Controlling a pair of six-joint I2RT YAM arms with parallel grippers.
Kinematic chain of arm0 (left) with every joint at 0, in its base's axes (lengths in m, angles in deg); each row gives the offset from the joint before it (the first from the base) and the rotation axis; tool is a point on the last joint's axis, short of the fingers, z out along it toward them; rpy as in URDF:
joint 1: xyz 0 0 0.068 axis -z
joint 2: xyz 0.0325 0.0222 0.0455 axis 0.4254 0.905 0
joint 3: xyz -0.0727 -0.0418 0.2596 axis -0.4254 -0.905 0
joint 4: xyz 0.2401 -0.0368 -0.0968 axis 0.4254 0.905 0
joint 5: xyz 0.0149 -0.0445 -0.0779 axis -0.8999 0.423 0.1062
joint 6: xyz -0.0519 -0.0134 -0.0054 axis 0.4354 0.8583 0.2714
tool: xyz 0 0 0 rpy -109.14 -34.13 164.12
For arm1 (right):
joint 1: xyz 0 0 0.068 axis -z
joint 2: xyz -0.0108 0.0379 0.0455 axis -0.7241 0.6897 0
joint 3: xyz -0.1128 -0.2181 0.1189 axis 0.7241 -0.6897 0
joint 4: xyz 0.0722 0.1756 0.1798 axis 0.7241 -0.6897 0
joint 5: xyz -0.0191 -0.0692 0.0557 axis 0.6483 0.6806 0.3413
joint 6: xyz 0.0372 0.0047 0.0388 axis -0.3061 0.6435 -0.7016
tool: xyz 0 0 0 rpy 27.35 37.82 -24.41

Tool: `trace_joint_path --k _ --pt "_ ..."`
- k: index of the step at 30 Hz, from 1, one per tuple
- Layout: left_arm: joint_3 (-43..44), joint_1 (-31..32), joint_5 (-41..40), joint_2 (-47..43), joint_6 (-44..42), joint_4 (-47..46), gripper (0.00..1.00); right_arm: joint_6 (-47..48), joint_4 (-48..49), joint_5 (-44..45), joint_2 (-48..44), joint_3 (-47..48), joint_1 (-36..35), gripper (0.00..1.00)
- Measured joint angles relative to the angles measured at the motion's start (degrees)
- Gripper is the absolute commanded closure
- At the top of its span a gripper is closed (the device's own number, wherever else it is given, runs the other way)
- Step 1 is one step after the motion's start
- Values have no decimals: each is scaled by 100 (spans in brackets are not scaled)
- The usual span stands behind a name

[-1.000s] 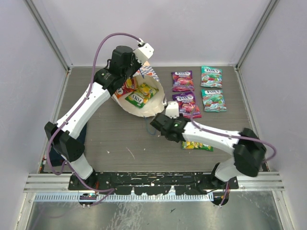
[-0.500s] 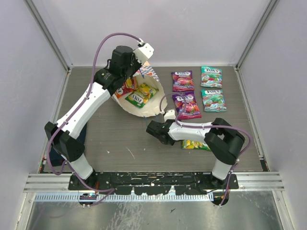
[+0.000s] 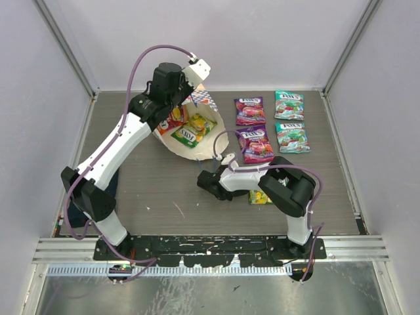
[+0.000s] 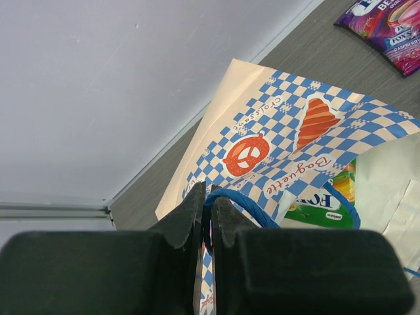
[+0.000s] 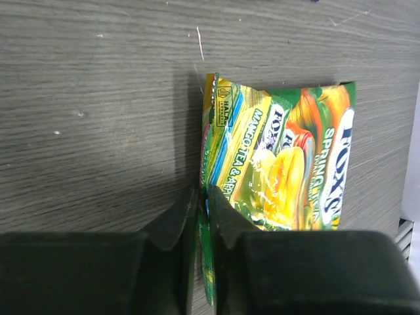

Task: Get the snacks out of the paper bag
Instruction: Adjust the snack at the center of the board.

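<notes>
The paper bag lies on its side at the back left, mouth toward the camera. My left gripper is shut on its blue cord handle and holds it up. An orange-red snack and a yellow-green snack show inside the bag. Two purple snacks and two teal snacks lie on the table to the right. My right gripper is shut on the edge of a yellow-green snack lying on the table, mostly hidden under my right arm in the top view.
A dark blue cloth lies by the left arm's base. Grey walls close the table in on three sides, and a metal rail runs along the near edge. My right forearm is folded low across the middle.
My right arm has folded in toward its base and its jaws have closed on the yellow-green snack on the table. The left arm and the bag have not moved.
</notes>
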Motion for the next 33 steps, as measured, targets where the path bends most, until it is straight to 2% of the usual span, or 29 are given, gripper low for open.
trace_joint_path --k 1,2,10,22,28,33 --pt "0 0 0 0 2 0 92 -24 -20 -7 24 -4 0 98" --pt "0 0 0 0 0 0 92 -33 -42 -9 35 -9 0 99" --pt "0 0 0 0 0 0 92 396 -98 46 28 -96 0 99" --pt "0 0 0 0 0 0 92 2916 988 -868 -361 -310 101 99" --pt "0 0 0 0 0 0 92 3536 1322 -1154 -518 -431 339 99" --pt "0 0 0 0 0 2 92 3670 1714 -1668 -903 -660 748 99"
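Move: The yellow snack packet lies flat under the right fingertips: its left edge is between the pads, its middle about 7 cm to their right and 1 cm farther out. From the same hand, the nearer purple packet is some 17 cm ahead and 5 cm right, the nearer teal packet about 20 cm ahead and 18 cm right, and the paper bag 21 cm ahead, 18 cm left. From the left hand, the yellow packet is roughly 20 cm back, 24 cm right and 34 cm down. Shut the right fingers on the left edge of the yellow packet, staying low at the board and letting the hand ease about 1 cm to the right. Keeping that pinch, turn the wrist some 20 degrees counter-clockwise while tipping it further down, with a small swing back left, then drag the edge about 2 cm forward towards the purple packet. ##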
